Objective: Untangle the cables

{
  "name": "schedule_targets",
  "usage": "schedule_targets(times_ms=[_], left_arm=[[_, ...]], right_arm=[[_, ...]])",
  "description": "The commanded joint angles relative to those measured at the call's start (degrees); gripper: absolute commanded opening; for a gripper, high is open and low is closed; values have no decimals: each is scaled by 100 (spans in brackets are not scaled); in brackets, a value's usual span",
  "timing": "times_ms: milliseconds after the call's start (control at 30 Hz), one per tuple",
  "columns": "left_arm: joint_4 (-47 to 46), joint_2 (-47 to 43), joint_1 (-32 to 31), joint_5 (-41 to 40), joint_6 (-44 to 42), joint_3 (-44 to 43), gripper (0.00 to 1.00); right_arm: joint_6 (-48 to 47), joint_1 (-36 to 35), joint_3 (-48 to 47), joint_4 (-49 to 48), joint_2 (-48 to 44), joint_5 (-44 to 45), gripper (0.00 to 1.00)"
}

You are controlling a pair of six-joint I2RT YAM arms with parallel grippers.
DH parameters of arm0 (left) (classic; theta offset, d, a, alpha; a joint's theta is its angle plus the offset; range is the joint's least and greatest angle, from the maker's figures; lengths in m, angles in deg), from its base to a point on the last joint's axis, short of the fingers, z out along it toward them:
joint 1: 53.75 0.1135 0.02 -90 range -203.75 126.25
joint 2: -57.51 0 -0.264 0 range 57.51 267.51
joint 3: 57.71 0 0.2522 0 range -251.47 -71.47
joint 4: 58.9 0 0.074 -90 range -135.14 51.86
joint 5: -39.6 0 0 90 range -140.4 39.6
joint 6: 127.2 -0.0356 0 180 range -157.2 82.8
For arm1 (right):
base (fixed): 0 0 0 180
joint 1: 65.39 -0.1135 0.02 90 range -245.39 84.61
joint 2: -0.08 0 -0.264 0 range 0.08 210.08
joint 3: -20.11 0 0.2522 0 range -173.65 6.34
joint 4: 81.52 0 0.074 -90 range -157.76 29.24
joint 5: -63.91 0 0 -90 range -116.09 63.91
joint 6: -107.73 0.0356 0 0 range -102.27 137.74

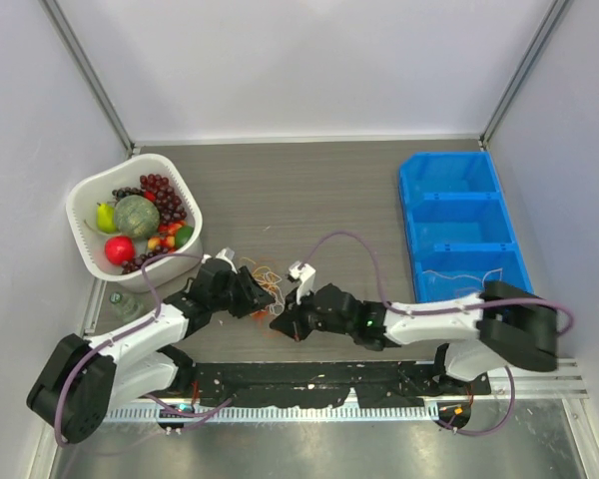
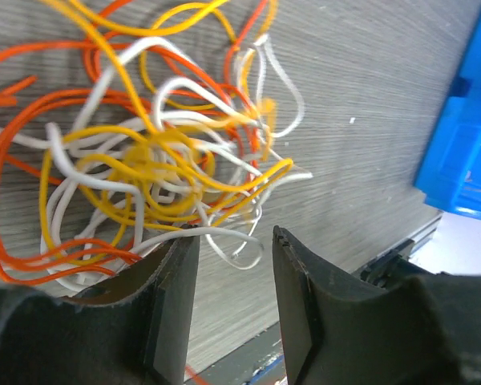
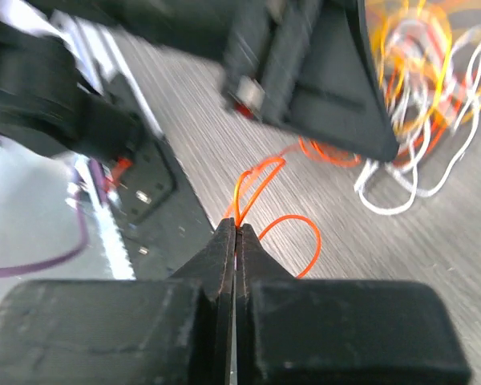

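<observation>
The cables (image 2: 152, 152) lie as one tangled heap of thin orange, yellow and white cords on the grey table, small in the top view (image 1: 268, 277). My left gripper (image 2: 234, 233) is open at the heap's near edge. A white loop (image 2: 244, 253) lies between its fingertips, not gripped. In the top view it sits just left of the heap (image 1: 252, 295). My right gripper (image 3: 236, 226) is shut on an orange cable (image 3: 260, 172) that leads up toward the heap (image 3: 421, 88). In the top view it is just below the heap (image 1: 282, 324), close to the left gripper.
A white basket (image 1: 85, 195) of fruit stands at the back left. A blue three-part bin (image 1: 459, 225) stands at the right and also shows in the left wrist view (image 2: 465, 144). A black strip (image 1: 309, 379) runs along the near table edge.
</observation>
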Motion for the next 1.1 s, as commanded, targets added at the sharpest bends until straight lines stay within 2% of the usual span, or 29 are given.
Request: schedule_targets(times_ms=[0, 167, 300, 467, 733, 1067], left_arm=[[-407, 136, 24, -448, -184, 156, 45], [-161, 31, 77, -564, -360, 218, 46], [22, -128, 86, -669, -421, 271, 47], [296, -339, 95, -757, -465, 227, 47], [674, -786, 103, -792, -492, 174, 47], [955, -1007, 112, -915, -562, 77, 48]], right_arm=[[-315, -54, 21, 284, -1545, 642, 1], [-641, -54, 56, 855, -3468, 1256, 1], [-931, -54, -32, 1172, -4480, 1774, 1], [-1221, -54, -330, 1612, -5035, 2347, 1], [-1871, -54, -313, 1586, -6036, 2444, 1], [-2494, -54, -786, 2148, -6513, 3050, 1]])
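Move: The right hand, low over the table, already pinches a loop of the orange cable. The cable tangle lies about 7 cm ahead and 3 cm to its left, some 4 cm lower. The blue crate's middle is roughly 44 cm to its right and 21 cm ahead, slightly lower. From the half-open left hand, the tangle's middle is about 3 cm ahead, 1 cm left and 3 cm below. Keeping the orange cable pinched in its shut fingers, the right hand whips it up and away from the tangle: first almost straight up, then also rightward towards the crate, about 31 cm up and 21 cm right in all, the fingers swinging up and round clockwise. The left hand stays low by the tangle, fingers half open around a white strand, dipping 1 cm and then easing about 3 cm left. ##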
